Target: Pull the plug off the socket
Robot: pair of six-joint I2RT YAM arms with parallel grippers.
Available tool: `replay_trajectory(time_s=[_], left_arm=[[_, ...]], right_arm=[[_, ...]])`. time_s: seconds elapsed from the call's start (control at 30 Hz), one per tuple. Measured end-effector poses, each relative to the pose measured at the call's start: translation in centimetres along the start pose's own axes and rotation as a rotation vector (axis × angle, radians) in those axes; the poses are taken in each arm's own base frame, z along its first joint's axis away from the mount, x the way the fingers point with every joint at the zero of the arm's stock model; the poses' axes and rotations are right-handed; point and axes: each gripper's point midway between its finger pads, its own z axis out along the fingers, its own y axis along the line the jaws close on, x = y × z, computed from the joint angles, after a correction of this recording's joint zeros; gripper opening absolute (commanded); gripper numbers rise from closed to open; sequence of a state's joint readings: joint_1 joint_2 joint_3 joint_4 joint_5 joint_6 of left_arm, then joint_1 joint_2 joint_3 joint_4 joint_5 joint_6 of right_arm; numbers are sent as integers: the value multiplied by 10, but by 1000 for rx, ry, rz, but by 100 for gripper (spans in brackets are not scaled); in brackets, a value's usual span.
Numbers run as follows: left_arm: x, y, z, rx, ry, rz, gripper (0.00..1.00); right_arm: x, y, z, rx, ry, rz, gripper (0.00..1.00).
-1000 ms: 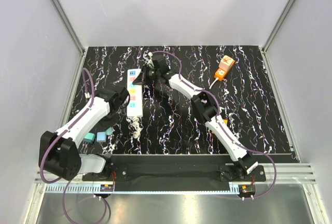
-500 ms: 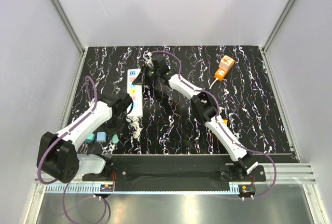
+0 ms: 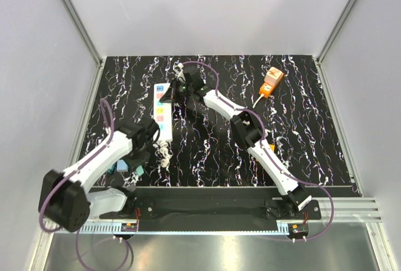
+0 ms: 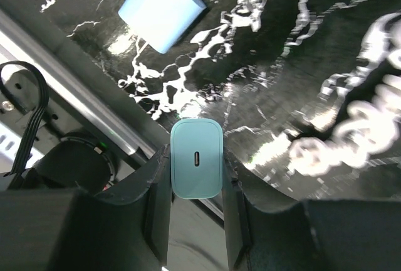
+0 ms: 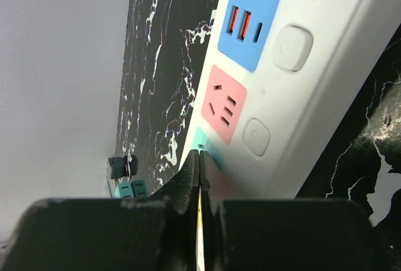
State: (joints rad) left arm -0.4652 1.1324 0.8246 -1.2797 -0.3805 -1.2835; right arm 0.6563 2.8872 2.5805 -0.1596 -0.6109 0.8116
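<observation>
The plug (image 4: 196,169), a small teal block with a slot in its end face, sits clamped between the fingers of my left gripper (image 4: 195,154), above the table near its front edge. In the top view my left gripper (image 3: 139,158) is below the near end of the socket (image 3: 163,113), a long white strip with coloured outlet squares. My right gripper (image 3: 168,95) is shut, its tips (image 5: 200,153) resting on the teal square of the socket (image 5: 301,95), beside the pink and blue squares.
Another pale blue plug (image 4: 161,9) lies loose on the black marbled table (image 3: 213,145). Teal blocks (image 3: 119,167) lie by the left front edge. A coiled cord (image 3: 164,153) trails from the strip's near end. An orange box (image 3: 271,81) is at the back right.
My left arm has swung from beside the socket toward the near edge of the table, carrying the plug. The right arm has stayed on the socket.
</observation>
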Motion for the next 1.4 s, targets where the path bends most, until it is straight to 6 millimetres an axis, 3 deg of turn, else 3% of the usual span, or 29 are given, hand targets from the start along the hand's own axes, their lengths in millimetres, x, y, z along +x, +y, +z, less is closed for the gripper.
replay_trajectory(time_s=[0.13,0.47,0.53,0.63,0.73,0.83,1.23,1.4], left_arm=[[2,-1,11,-89,16,40,9],[-12,-25,16,-149,-12,88,15],[-11,-25,20,-167,-8,95,24],[-10,-25,22,-182,-4,101,29],[-10,-25,25,-193,-4,104,46],[-11,-25,26,-195,-8,92,55],[-15,-22,33,-214,-13,74,57],[-17,-22,31,-201,-21,73,67]], right_arm=[[0,0,0,0,0,0,0],[0,1,0,2,3,3,0],[0,1,0,1,4,4,0],[0,1,0,1,5,8,0],[0,1,0,0,5,11,0],[0,0,0,0,6,15,0],[0,1,-1,-2,8,20,0],[0,1,-1,-2,9,22,0]])
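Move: The teal plug is already in the left fingers, and the bare table spot it is going to lies about 3 cm ahead and 7 cm below. The blue plug is some 7 cm to the left and 2 cm ahead of the hand, the green plug about 13 cm left and 1 cm ahead. The white cord sits roughly 9 cm right and 6 cm ahead. From the right hand, that spot is about 25 cm back and 9 cm left. The teal plug is carried forward about 3 cm in the left hand, to the right of the blue plug, sinking nearly as far: a short dip first, then the rest once the forward travel ends. The wrist tilts some 10 degrees, fingertips swinging back and left, and the fingers open and let go just above the table. ##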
